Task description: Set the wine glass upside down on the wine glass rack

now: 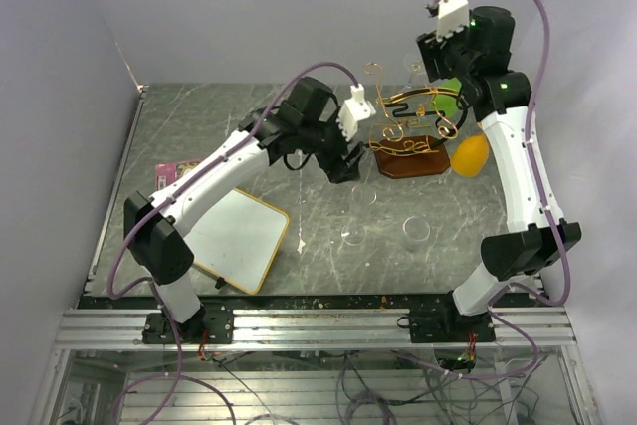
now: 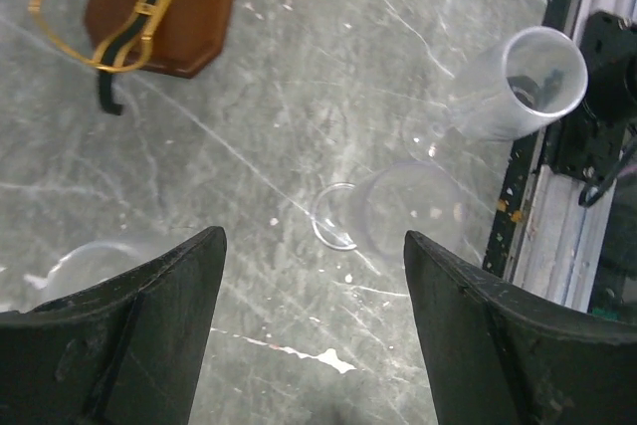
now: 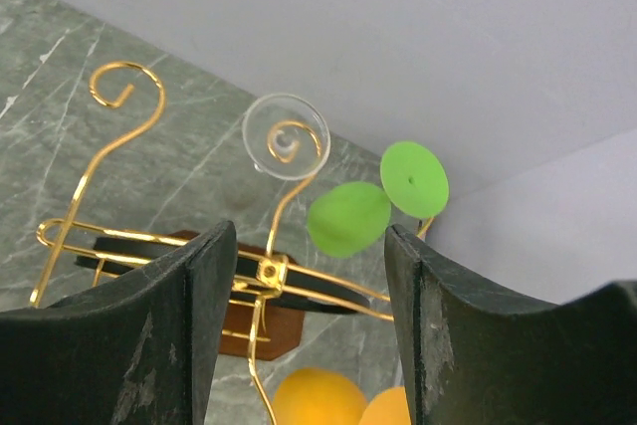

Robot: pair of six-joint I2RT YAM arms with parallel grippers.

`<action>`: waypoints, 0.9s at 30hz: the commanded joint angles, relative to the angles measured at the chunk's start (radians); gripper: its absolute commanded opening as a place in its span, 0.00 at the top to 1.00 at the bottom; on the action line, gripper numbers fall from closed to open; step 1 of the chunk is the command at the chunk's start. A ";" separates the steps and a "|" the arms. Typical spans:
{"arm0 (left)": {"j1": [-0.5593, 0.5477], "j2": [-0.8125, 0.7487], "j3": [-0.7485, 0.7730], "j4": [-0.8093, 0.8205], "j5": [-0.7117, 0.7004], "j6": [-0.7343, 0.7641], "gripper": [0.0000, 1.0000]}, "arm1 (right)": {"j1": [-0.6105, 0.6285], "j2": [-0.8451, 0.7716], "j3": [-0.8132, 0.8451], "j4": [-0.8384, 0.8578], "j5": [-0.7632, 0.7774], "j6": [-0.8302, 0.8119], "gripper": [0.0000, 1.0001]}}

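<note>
The wine glass rack point(image 3: 261, 271) is gold and black wire on a brown wooden base point(image 1: 408, 159). A clear wine glass hangs on it upside down, its round foot point(image 3: 286, 136) resting on a curled hook. My right gripper point(image 3: 309, 231) hovers just above the rack, open, with nothing between its fingers point(image 3: 169, 335). In the top view the right gripper point(image 1: 436, 65) is over the rack's back right. My left gripper point(image 2: 314, 238) is open and empty above the table, left of the rack base point(image 2: 164, 17). In the top view the left gripper point(image 1: 346, 163) is beside the base.
Green point(image 3: 348, 218) and orange point(image 3: 309, 400) glasses also hang on the rack. Clear glasses stand or lie on the table near the front: one point(image 2: 518, 87), another point(image 2: 398, 211) and a third point(image 2: 90, 261). A white board point(image 1: 234, 238) lies at the left.
</note>
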 commanded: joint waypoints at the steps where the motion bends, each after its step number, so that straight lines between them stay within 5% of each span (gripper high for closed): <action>1: -0.066 0.039 0.037 -0.056 -0.016 0.040 0.18 | -0.061 -0.062 -0.059 0.031 -0.111 0.057 0.39; 11: -0.147 0.107 0.043 -0.070 -0.129 0.082 0.28 | -0.174 -0.122 -0.135 0.032 -0.297 0.080 0.39; 27: -0.184 0.129 0.057 -0.119 -0.159 0.127 0.71 | -0.233 -0.173 -0.213 0.055 -0.384 0.074 0.37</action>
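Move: From the left hand, the wine glass it goes for is centred about 6 cm back, 5 cm right and 17 cm below. A short glass is about 8 cm back, 20 cm right; a third is 9 cm ahead, 4 cm left, both some 19 cm below. From the right hand, the first glass is 25 cm back, 21 cm left, 31 cm down; the just-hung clear glass is 8 cm ahead, 6 cm left, 17 cm below. Down about 8 cm, the left hand sinks to the middle wine glass's rim, slipping some 3.5 cm back and right mostly early on, then almost straight down; its fingers tip about 15 degrees steeper and close from wide to a narrow gap astride the rim's forward wall. The right hand, already open, eases right and back about 5 cm, slightly down, away from the hung glass. ##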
